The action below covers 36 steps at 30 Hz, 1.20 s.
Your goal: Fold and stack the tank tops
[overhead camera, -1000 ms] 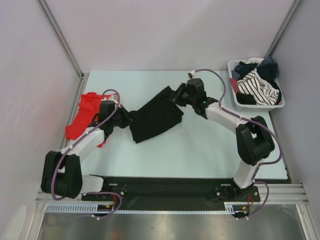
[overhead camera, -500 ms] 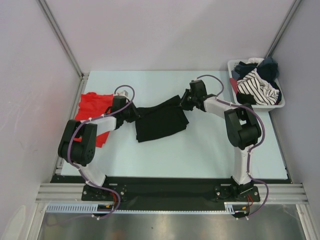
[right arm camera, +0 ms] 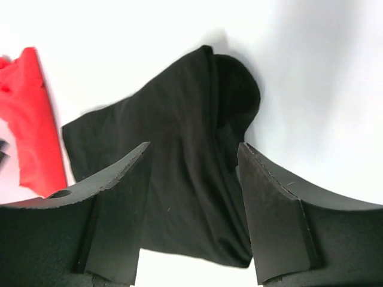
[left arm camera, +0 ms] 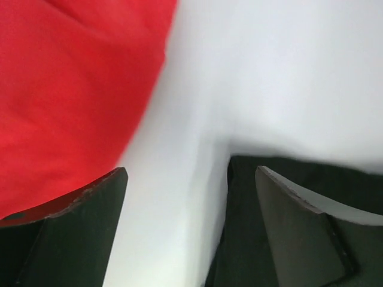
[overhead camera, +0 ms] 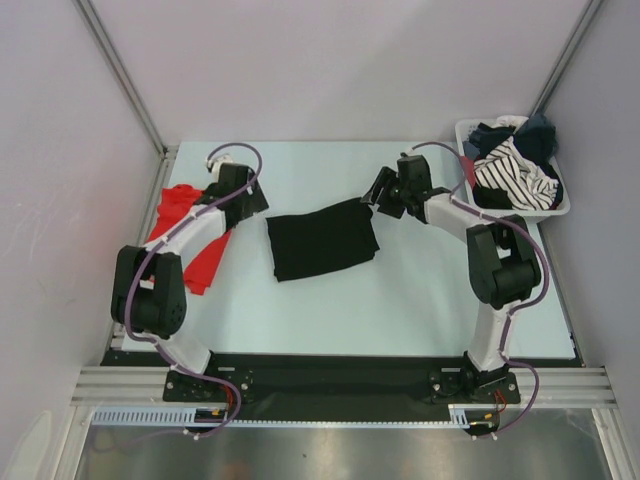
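Note:
The black tank top (overhead camera: 322, 238) lies flat on the table as a folded, roughly square shape, with nothing holding it. The red tank top (overhead camera: 182, 212) lies crumpled at the left, partly under my left arm. My left gripper (overhead camera: 253, 200) hovers open between the two garments; its wrist view shows bare table between the fingers, the red tank top (left arm camera: 72, 89) to the left and the black tank top (left arm camera: 269, 179) at the lower right. My right gripper (overhead camera: 381, 190) stands open just off the black top's far right corner and looks down on the black tank top (right arm camera: 179, 179).
A white basket (overhead camera: 562, 207) full of other clothes stands at the back right corner, close behind my right arm. Grey walls close in the table on the left, back and right. The red tank top (right arm camera: 30, 137) shows at the left edge of the right wrist view.
Both grippers have opened and let go of the black tank top, which now lies flat. The left gripper drew back to the left, the right gripper to the right.

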Each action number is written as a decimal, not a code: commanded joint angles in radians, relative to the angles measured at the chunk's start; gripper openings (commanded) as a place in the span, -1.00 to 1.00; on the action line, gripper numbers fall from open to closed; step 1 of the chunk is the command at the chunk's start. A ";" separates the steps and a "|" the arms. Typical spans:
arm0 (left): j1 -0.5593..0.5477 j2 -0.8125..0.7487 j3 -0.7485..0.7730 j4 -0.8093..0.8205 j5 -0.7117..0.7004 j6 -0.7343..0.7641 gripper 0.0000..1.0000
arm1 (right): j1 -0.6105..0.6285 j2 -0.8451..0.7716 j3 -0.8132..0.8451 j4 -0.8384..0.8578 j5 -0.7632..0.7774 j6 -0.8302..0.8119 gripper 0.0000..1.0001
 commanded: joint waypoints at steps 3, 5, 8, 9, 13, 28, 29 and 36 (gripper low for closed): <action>0.006 0.108 0.230 -0.234 -0.262 0.126 0.79 | -0.018 -0.102 -0.055 0.041 -0.043 -0.026 0.25; 0.006 0.163 0.263 -0.254 -0.291 0.179 0.77 | -0.022 -0.124 -0.072 0.041 -0.054 -0.026 0.25; 0.006 0.240 0.320 -0.277 -0.304 0.232 0.76 | -0.038 -0.144 -0.086 0.042 -0.077 -0.031 0.25; 0.006 0.264 0.337 -0.285 -0.301 0.244 0.75 | -0.042 -0.148 -0.089 0.040 -0.080 -0.031 0.25; 0.007 0.363 0.412 -0.352 -0.310 0.263 0.62 | -0.050 -0.173 -0.092 0.038 -0.097 -0.034 0.26; 0.067 0.328 0.199 -0.271 -0.267 0.184 -0.99 | -0.004 -0.174 -0.115 0.052 -0.124 -0.055 0.25; 0.066 0.315 0.167 -0.266 -0.244 0.183 -0.99 | 0.010 -0.170 -0.103 0.046 -0.123 -0.058 0.25; 0.018 0.023 -0.140 -0.110 -0.120 0.132 -0.99 | 0.159 -0.055 0.083 -0.032 -0.188 -0.114 0.25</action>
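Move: The right edge of the red tank top is about 8 cm left of the left hand, 1 cm ahead and 8 cm below; its middle lies some 19 cm left and 2 cm back. The folded black tank top's middle sits 13 cm right of this hand and 3 cm back. From the right hand, the black top is about 12 cm left and 7 cm back, the red one roughly 44 cm left and 6 cm back, both 8 cm below. The left hand hops up 3 cm and forward, then swings left and down about 11 cm to the red tank top's right edge, fingers tipping some 20 degrees steeper, shuts them from wide open to pinch the cloth, and draws it about 5 cm back, staying low. The right hand, fingers open, rises and backs off about 5 cm, then sweeps left above the black top. ##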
